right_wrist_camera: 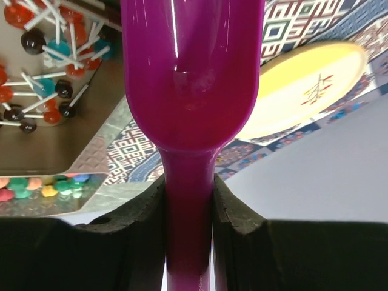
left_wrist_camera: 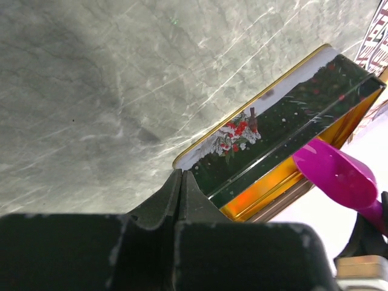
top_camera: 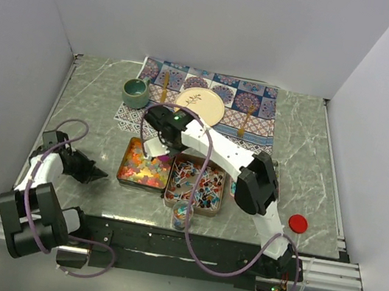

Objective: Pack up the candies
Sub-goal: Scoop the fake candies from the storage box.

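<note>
Orange-yellow-red candies [top_camera: 144,166] fill the left tin [left_wrist_camera: 285,115]. Red, blue and white lollipop-like candies [top_camera: 196,182] [right_wrist_camera: 43,57] lie in the middle tin. Pastel candies [right_wrist_camera: 37,187] show at the lower left of the right wrist view. A small jar [top_camera: 183,214] holding a few candies stands in front of the tins. My right gripper [top_camera: 158,147] [right_wrist_camera: 188,189] is shut on the handle of the purple scoop [right_wrist_camera: 191,73] [left_wrist_camera: 336,174], which hangs over the left tin's far right corner. Just left of that tin, my left gripper [top_camera: 100,172] [left_wrist_camera: 182,177] is shut and holds nothing.
A patterned cloth [top_camera: 255,118] at the back carries a cream plate [top_camera: 201,106] [right_wrist_camera: 303,88] and a green mug [top_camera: 136,92]. A round red lid [top_camera: 298,223] lies at the right near the front edge. White walls close in three sides.
</note>
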Motion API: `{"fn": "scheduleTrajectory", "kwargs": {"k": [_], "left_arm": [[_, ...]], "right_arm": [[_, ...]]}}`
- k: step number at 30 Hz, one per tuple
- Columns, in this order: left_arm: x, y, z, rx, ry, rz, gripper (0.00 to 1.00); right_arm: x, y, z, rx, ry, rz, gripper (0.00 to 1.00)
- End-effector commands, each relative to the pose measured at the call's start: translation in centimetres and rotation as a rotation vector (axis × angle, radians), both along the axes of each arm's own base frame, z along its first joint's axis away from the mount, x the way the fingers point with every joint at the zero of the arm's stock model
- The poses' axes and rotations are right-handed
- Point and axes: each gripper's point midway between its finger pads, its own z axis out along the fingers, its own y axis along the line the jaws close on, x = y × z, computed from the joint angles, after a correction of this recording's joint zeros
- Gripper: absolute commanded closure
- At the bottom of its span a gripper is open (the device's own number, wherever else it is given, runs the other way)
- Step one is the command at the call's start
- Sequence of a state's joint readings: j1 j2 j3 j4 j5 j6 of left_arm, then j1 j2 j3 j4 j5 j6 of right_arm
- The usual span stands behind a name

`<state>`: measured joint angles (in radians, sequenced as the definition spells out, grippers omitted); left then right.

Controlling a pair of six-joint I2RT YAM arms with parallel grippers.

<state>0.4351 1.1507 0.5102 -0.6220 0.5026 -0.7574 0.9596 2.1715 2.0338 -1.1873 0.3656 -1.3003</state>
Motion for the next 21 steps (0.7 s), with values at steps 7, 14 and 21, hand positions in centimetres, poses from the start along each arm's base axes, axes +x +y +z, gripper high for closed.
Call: {"fn": "scheduleTrajectory", "kwargs": {"k": [7, 14, 21], "left_arm": [[0.6, -0.5, 0.2, -0.044, -0.039, 0.02, 0.99], [0.4, -0.7, -0.4, -0.064, -0.016, 0.02, 0.99], [0.5, -1.4, -0.3, -0.086, -0.037, 0.007, 0.99]], "right_arm": [[-0.4, 1.9, -0.5, -0.193, -0.08, 0.173, 1.0], [-0.8, 4.7, -1.7, -0.173, -0.089, 0.176, 1.0], [-2.3, 7.4, -2.5, -0.133, -0.092, 0.198, 1.0]]}}
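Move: The middle of the tin of gummy candies lies about 8 cm to the left of my right hand, 7 cm back and 11 cm below. I hold the scoop in that hand, its bowl empty over the tin's right part. The lollipop tin is some 8 cm right and 11 cm back, the plate 6 cm right and 14 cm ahead, the jar 6 cm right and 22 cm back. From my left hand the gummy tin sits about 11 cm right and 5 cm ahead. Keeping my grip on the scoop's handle, I carry it left across the gummy tin with my right hand, about 6 cm, and sink some 3 cm as I go, most of that in the second half. The bowl is lowered between the tin's walls towards the candies, while my wrist turns only slightly counter-clockwise. ##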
